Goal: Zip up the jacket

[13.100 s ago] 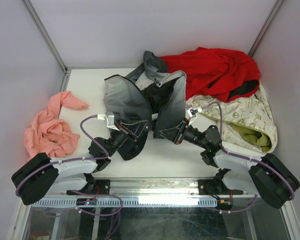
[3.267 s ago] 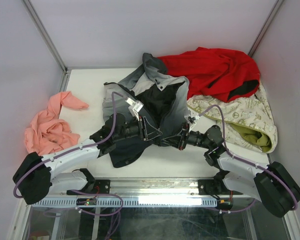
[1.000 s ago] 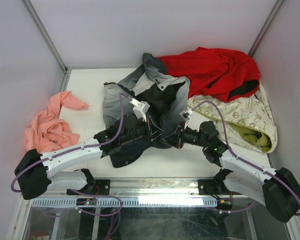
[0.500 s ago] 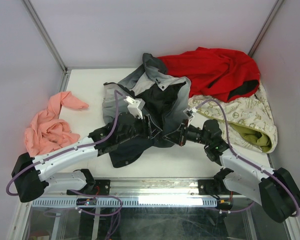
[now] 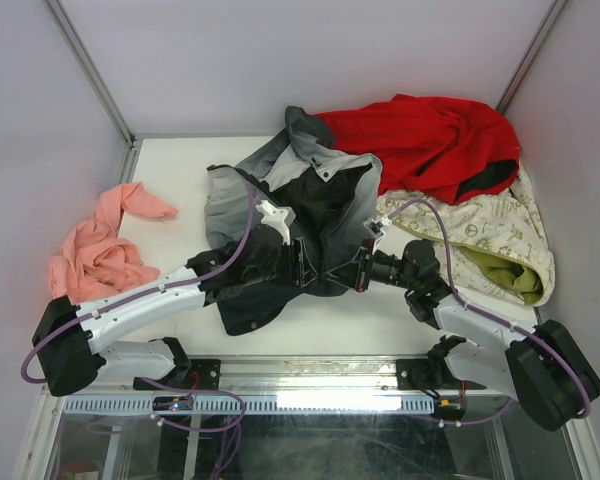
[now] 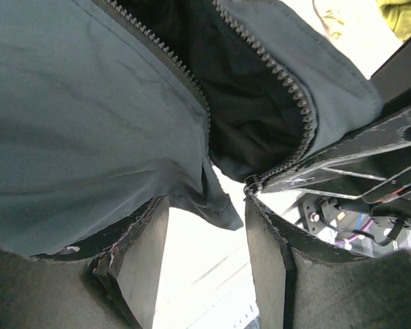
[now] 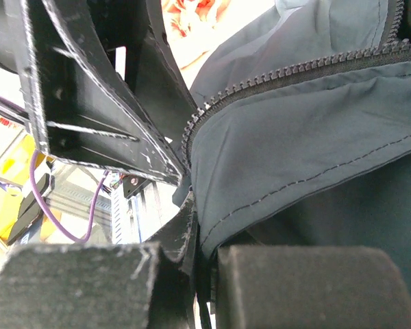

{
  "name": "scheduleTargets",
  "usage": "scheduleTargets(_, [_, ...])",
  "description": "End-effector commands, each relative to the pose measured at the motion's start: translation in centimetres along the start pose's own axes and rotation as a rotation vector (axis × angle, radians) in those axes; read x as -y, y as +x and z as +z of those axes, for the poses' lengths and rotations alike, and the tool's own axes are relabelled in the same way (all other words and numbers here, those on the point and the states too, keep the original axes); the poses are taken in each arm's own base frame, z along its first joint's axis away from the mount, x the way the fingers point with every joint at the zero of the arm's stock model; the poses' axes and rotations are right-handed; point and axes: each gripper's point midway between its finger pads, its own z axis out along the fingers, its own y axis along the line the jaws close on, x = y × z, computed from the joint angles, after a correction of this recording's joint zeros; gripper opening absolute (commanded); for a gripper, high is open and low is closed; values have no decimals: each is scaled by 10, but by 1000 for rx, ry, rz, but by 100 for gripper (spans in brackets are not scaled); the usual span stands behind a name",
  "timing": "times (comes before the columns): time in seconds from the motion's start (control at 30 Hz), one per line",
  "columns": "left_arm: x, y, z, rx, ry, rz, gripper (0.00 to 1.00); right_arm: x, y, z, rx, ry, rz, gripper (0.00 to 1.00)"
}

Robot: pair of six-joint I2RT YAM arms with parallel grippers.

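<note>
The jacket (image 5: pixel 310 200) lies open mid-table, grey shell outside and black lining inside. Both zipper rows (image 6: pixel 166 60) run apart and unjoined. My left gripper (image 5: pixel 315 268) is at the jacket's lower front edge, open. In the left wrist view the jacket's left hem corner (image 6: pixel 216 202) reaches down between the left gripper's open fingertips. My right gripper (image 5: pixel 352 270) faces it from the right. In the right wrist view the right gripper (image 7: pixel 205 255) is shut on the jacket's (image 7: pixel 308 151) bottom hem, below the zipper teeth (image 7: pixel 281 72).
A red garment (image 5: pixel 420 140) lies at the back right and a cream patterned cloth (image 5: pixel 490 235) beside the right arm. A pink cloth (image 5: pixel 100 250) is crumpled at the left. Enclosure walls stand on three sides. A metal rail (image 5: pixel 310 398) runs along the near edge.
My left gripper has gone from shut to open at the jacket's lower edge. The right gripper keeps its hold on the hem and has barely shifted.
</note>
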Motion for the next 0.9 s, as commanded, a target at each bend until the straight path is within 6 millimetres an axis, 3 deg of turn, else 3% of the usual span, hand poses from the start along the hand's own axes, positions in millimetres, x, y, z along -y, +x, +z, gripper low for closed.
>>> scheduleTargets(0.0, [21,-7,0,-11,56,-9,49,-11,-20,2,66,-47,-71,0])
scheduleTargets(0.23, [23,-4,11,-31,60,-7,45,-13,-17,2,59,-54,-70,0])
scheduleTargets(0.47, [11,1,14,-30,76,-46,22,-13,-17,3,59,-55,-71,0])
scheduleTargets(0.63, [3,-10,3,48,178,-102,2,-14,-16,1,63,-57,-74,0])
scheduleTargets(0.87, [9,-37,-26,269,365,-100,0,-24,-29,-3,137,-89,-75,0])
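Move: The lower zip corner of the jacket's left front lies just below the left hand's half-open fingers: about 3 cm down, 1 cm to the right, level fore and aft. The right front's zip end, held in the right fingers, is some 5 cm right and 1 cm ahead; the black lining is about 14 cm ahead, 1 cm right and lower. From the right hand, that left corner is about 4 cm left, 1 cm back and 3 cm lower. Left hand sinks about 3 cm, pinches the left front's zip corner, then draws left; right hand keeps its hold. ##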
